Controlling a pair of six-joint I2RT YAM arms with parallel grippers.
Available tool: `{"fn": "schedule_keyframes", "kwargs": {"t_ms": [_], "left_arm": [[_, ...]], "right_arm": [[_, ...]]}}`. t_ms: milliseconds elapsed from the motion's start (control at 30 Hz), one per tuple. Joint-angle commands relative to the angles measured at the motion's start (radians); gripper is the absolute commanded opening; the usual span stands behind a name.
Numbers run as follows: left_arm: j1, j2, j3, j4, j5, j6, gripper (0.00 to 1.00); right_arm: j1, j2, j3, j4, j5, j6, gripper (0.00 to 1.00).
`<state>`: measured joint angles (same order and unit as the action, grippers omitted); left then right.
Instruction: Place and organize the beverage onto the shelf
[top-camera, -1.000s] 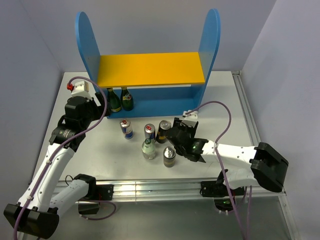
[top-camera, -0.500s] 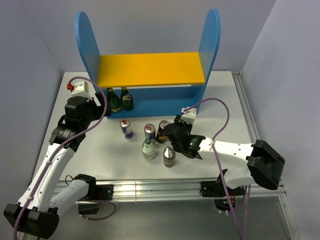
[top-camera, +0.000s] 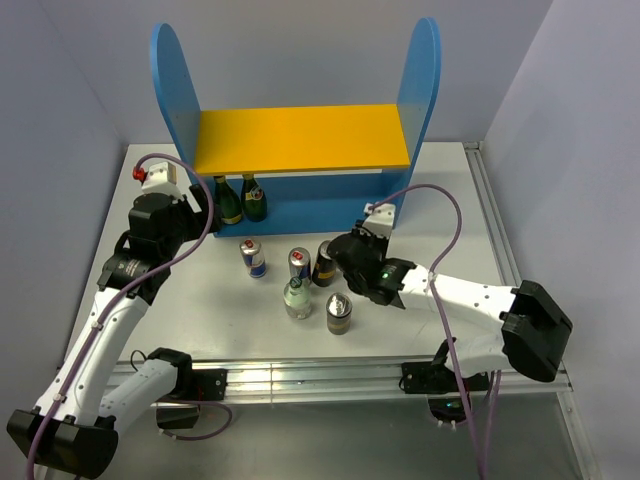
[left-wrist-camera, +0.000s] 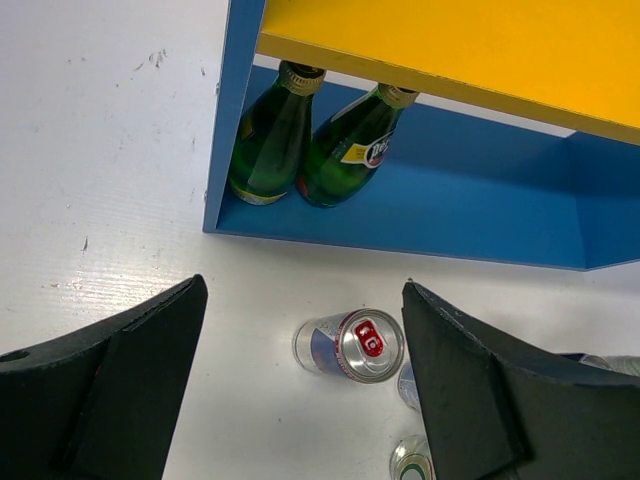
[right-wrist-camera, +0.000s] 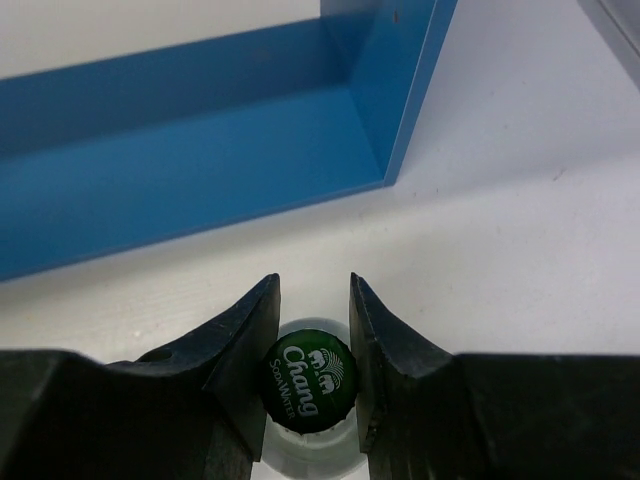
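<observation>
The blue shelf (top-camera: 420, 90) with its yellow board (top-camera: 300, 138) stands at the back. Two green bottles (top-camera: 232, 200) (left-wrist-camera: 305, 145) stand at the left of its lower level. On the table in front are two blue-and-silver cans (top-camera: 252, 258) (top-camera: 299, 264), two black-and-gold cans (top-camera: 324, 262) (top-camera: 339, 313) and a clear bottle (top-camera: 297, 298). My right gripper (top-camera: 345, 265) (right-wrist-camera: 312, 284) is shut on the green-capped neck of another clear bottle (right-wrist-camera: 310, 385), hidden in the top view. My left gripper (top-camera: 203, 213) (left-wrist-camera: 300, 300) hangs open above a blue-and-silver can (left-wrist-camera: 350, 345), holding nothing.
The shelf's right side panel (right-wrist-camera: 405, 90) stands just beyond the held bottle. The black-and-gold can sits close to the left of my right gripper. The table's right rail (top-camera: 495, 230) runs along the edge.
My right gripper has moved up slightly, and shut on the clear bottle's neck. The left arm has not moved.
</observation>
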<state>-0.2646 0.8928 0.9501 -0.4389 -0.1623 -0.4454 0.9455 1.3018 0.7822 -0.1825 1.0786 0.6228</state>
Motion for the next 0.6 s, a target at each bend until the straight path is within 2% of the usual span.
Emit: {"fn": "schedule_keyframes", "kwargs": {"t_ms": [0, 300, 567], "left_arm": [[-0.004, -0.018, 0.01, 0.008, 0.004, 0.02, 0.85], [-0.004, -0.014, 0.01, 0.006, 0.0, 0.024, 0.85], [-0.004, -0.014, 0.01, 0.005, -0.009, 0.024, 0.85]], "right_arm": [[-0.046, 0.002, 0.103, 0.13, 0.075, -0.064, 0.0], [-0.113, 0.01, 0.285, 0.179, 0.061, -0.264, 0.0], [-0.116, -0.032, 0.57, 0.141, 0.043, -0.432, 0.0]]}}
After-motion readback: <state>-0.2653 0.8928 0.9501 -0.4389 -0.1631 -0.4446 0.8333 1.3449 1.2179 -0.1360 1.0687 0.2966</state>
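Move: The Chang bottle is already pinched by its neck in the right hand. The yellow shelf's right end lies about 18 cm ahead of this hand, 2 cm right and 10 cm higher, with the blue side panel roughly 17 cm ahead, 9 cm right and 8 cm up. The black can stands 10 cm left and 1 cm ahead, 9 cm lower. From the left hand, that shelf end is some 17 cm ahead, 40 cm right and 2 cm below. The Chang bottle, its cap still between the right hand's fingers, first goes forward and up by about 4 cm each in front of the blue unit, then climbs steeply and ever faster towards the yellow shelf's level, some 16 cm higher in all and 6 cm farther out. The grip keeps its width while the wrist tips the fingers up by about 10 degrees. ##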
